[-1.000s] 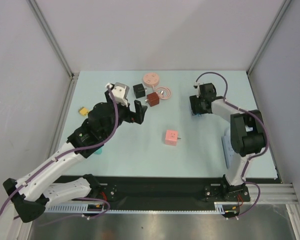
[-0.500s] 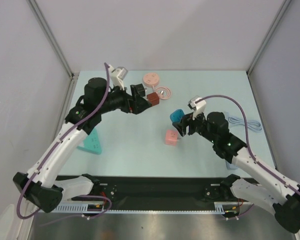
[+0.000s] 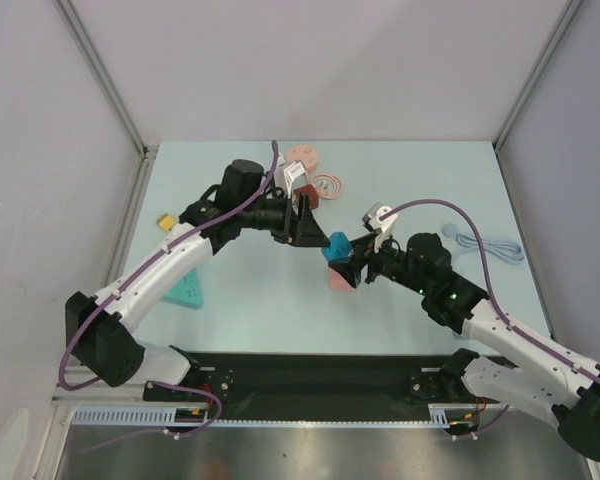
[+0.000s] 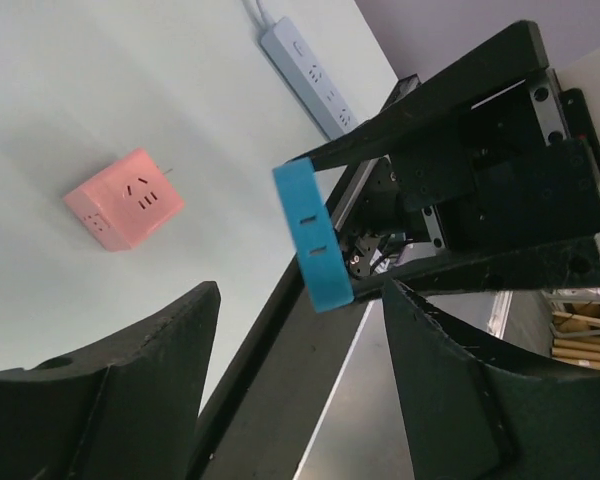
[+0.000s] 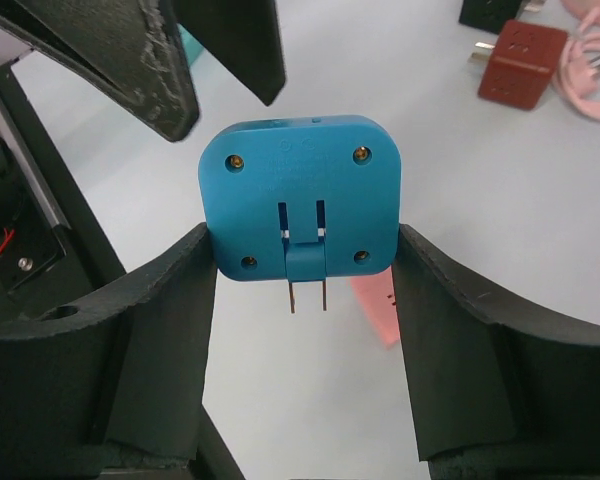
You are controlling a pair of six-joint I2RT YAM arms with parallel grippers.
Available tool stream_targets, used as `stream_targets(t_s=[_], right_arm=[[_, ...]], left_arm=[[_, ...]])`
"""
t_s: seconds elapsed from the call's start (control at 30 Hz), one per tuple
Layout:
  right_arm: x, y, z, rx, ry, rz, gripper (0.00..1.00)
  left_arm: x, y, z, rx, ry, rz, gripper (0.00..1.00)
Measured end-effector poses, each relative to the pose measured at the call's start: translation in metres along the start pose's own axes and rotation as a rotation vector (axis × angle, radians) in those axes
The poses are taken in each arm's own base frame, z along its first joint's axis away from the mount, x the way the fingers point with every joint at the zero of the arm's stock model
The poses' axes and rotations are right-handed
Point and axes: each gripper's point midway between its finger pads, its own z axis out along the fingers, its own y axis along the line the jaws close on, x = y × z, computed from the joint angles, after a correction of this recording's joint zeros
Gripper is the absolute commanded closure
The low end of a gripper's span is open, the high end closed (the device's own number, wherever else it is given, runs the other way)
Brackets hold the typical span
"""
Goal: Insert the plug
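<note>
A blue square plug [image 5: 300, 195] with two metal prongs hangs above the table, and my right gripper [image 5: 305, 235] is shut on its sides. In the top view the blue plug [image 3: 337, 247] is at the table's middle, with the right gripper [image 3: 346, 256] to the right of it. My left gripper [image 3: 310, 228] faces it from the left, open and holding nothing. From the left wrist the blue plug [image 4: 313, 240] sits just beyond the left gripper [image 4: 298, 292], showing slots on its edge. A pink socket cube [image 4: 125, 198] lies on the table below; the plug partly hides it in the top view.
A teal power strip [image 3: 187, 285] lies at the left and a white power strip [image 4: 310, 75] with its cable at the right. A red-brown cube [image 5: 520, 65], a black cube [image 5: 490, 12], a pink coiled cable [image 3: 328, 185] and a pink disc [image 3: 302, 155] sit at the back. A yellow piece [image 3: 166, 221] lies far left.
The right gripper has brought the blue plug to the table's middle. The left gripper has swung right from the back cubes toward the plug, and its jaws have narrowed somewhat.
</note>
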Motion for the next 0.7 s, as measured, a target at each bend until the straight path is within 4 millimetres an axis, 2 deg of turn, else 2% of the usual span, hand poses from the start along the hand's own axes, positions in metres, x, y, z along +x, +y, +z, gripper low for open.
stream_targets(t_s=[0.1,0.17,0.2,0.37,0.57,0.7], right_arm=[[0.014,0.006,0.009,-0.020,0.047,0.005,0.79],[0.021,0.011,0.011,-0.037,0.070,0.004,0.79],[0.022,0.014,0.012,-0.046,0.073,0.002,0.79],[0.021,0.026,0.012,-0.083,0.069,-0.011,0.79],[0.022,0.032,0.012,-0.103,0.073,-0.023,0.80],[0.025,0.028,0.012,-0.085,0.081,-0.055,0.77]], left_arm=[[0.005,0.003,0.007,-0.003,0.023,-0.011,0.29],[0.007,0.004,0.009,-0.007,0.029,-0.013,0.34],[0.008,0.004,0.010,-0.007,0.033,-0.014,0.38],[0.023,0.006,0.016,-0.006,0.069,-0.026,0.44],[0.043,0.005,0.030,0.009,0.137,-0.060,0.66],[0.044,0.007,0.033,-0.016,0.133,-0.127,1.00]])
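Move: The blue plug, held crosswise in the right gripper's fingers, is roughly 5 cm to the right of the left hand, 3 cm below it and 1 cm nearer the base. The pink cube is on the table about 4 cm ahead of the left hand, 5 cm to its right and 23 cm down. The brown adapter is some 28 cm ahead, 6 cm left and equally low. Bring the left gripper down about 4.5 cm onto the blue plug, drifting back and to the right a couple of centimetres each, and close its open fingers across the plug's broad faces until they pinch its body. Meanwhile keep the right grip and carry the plug some 3 cm left, a little back and down, between those fingers. ##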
